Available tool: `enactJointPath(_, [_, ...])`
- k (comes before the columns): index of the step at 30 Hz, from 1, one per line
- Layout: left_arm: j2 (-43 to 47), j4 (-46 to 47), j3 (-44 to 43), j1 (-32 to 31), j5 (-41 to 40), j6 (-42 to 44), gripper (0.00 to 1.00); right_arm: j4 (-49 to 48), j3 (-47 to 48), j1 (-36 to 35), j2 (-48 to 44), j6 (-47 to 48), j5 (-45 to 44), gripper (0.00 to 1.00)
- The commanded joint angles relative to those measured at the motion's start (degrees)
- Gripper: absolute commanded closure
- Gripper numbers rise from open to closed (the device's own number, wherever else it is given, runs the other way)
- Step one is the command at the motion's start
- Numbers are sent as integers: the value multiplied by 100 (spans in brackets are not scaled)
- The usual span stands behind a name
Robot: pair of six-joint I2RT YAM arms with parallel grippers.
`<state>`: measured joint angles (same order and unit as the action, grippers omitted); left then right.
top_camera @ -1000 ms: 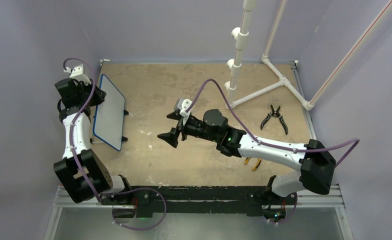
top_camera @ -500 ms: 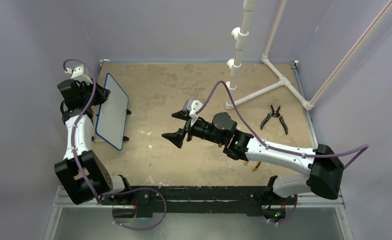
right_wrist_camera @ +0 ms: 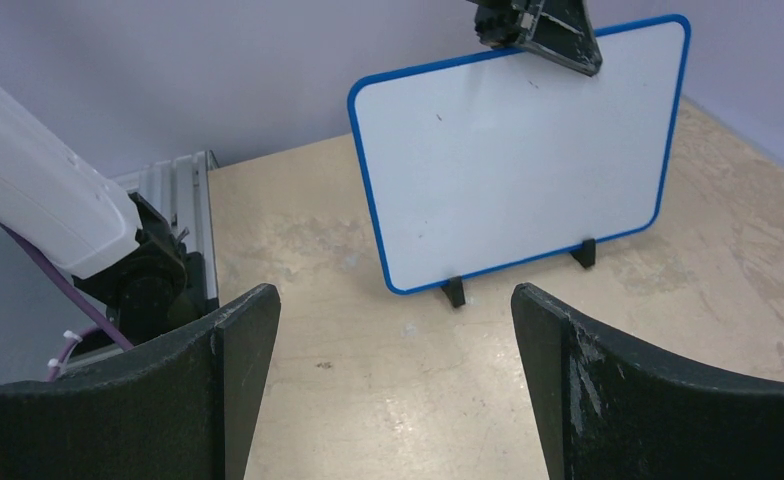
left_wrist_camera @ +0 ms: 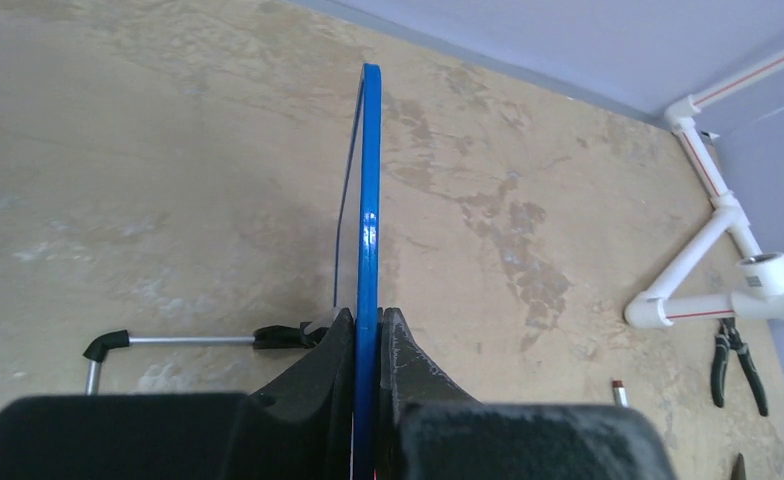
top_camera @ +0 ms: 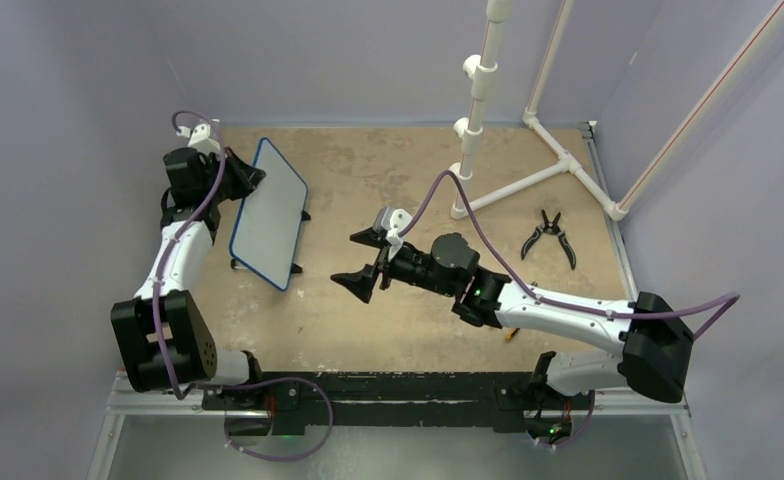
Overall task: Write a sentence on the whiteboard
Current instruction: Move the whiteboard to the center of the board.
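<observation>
The whiteboard, white with a thin blue rim, stands upright on small black feet at the left of the table. My left gripper is shut on its top edge. The left wrist view shows the rim edge-on between the jaws of the left gripper. In the right wrist view the whiteboard faces the camera and its face is blank; no sentence is written yet. My right gripper hangs mid-table, open and empty, pointing at the board. Bare table shows between the jaws of the right gripper.
Black pliers lie at the right. A white pipe frame stands at the back right. A yellow-handled tool pokes out under the right arm. A small silver stick with a red tip lies on the table.
My left arm has carried the whiteboard right, away from the left wall, and turned it towards the right arm. The right arm has shifted slightly right and nearer; its jaws stay open.
</observation>
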<state>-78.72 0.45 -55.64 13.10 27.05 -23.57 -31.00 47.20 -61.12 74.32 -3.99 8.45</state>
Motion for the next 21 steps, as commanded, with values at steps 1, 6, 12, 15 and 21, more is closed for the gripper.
enactJointPath(1, [-564, -328, 170, -577, 511, -734, 100, -262, -85, -22, -214, 13, -113, 12])
enactJointPath(6, [-968, -438, -261, -1021, 675, -570, 100, -271, -158, -22, -262, -29, -158, 11])
enactJointPath(12, [-1507, -1060, -1010, -1449, 1132, 36, 100, -336, -270, -22, -283, -150, -378, 11])
enactJointPath(15, [-1787, -1521, -1356, -1578, 1338, 419, 100, -451, -390, -22, -371, -228, -541, 11])
enactJointPath(21, [-2151, -2009, -1762, -1907, 1708, 880, 100, -556, -560, -22, -588, -319, -875, 11])
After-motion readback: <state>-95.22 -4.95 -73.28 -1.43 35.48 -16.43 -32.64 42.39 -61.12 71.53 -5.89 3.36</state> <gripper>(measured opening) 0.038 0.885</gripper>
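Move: The whiteboard, standing on its feet, is already pinched by its top edge in the left gripper, its middle some 4 cm to the right, 6 cm back and 10 cm below. The centre of the table lies about 30 cm to the right and 9 cm back; the marker about 41 cm right and 14 cm back, the pipe corner 46 cm right and nearly level, all some 20 cm below. From the right hand the whiteboard is about 17 cm ahead, 19 cm left and 17 cm lower. The whiteboard goes with the left gripper, still pinched shut on its top edge, sideways to the right by some 12 cm towards the table's centre, at an even height. A forward drift of about 4 cm goes with it, fading towards the end, while the wrist swings clockwise by about 25 degrees, faster as it goes. ##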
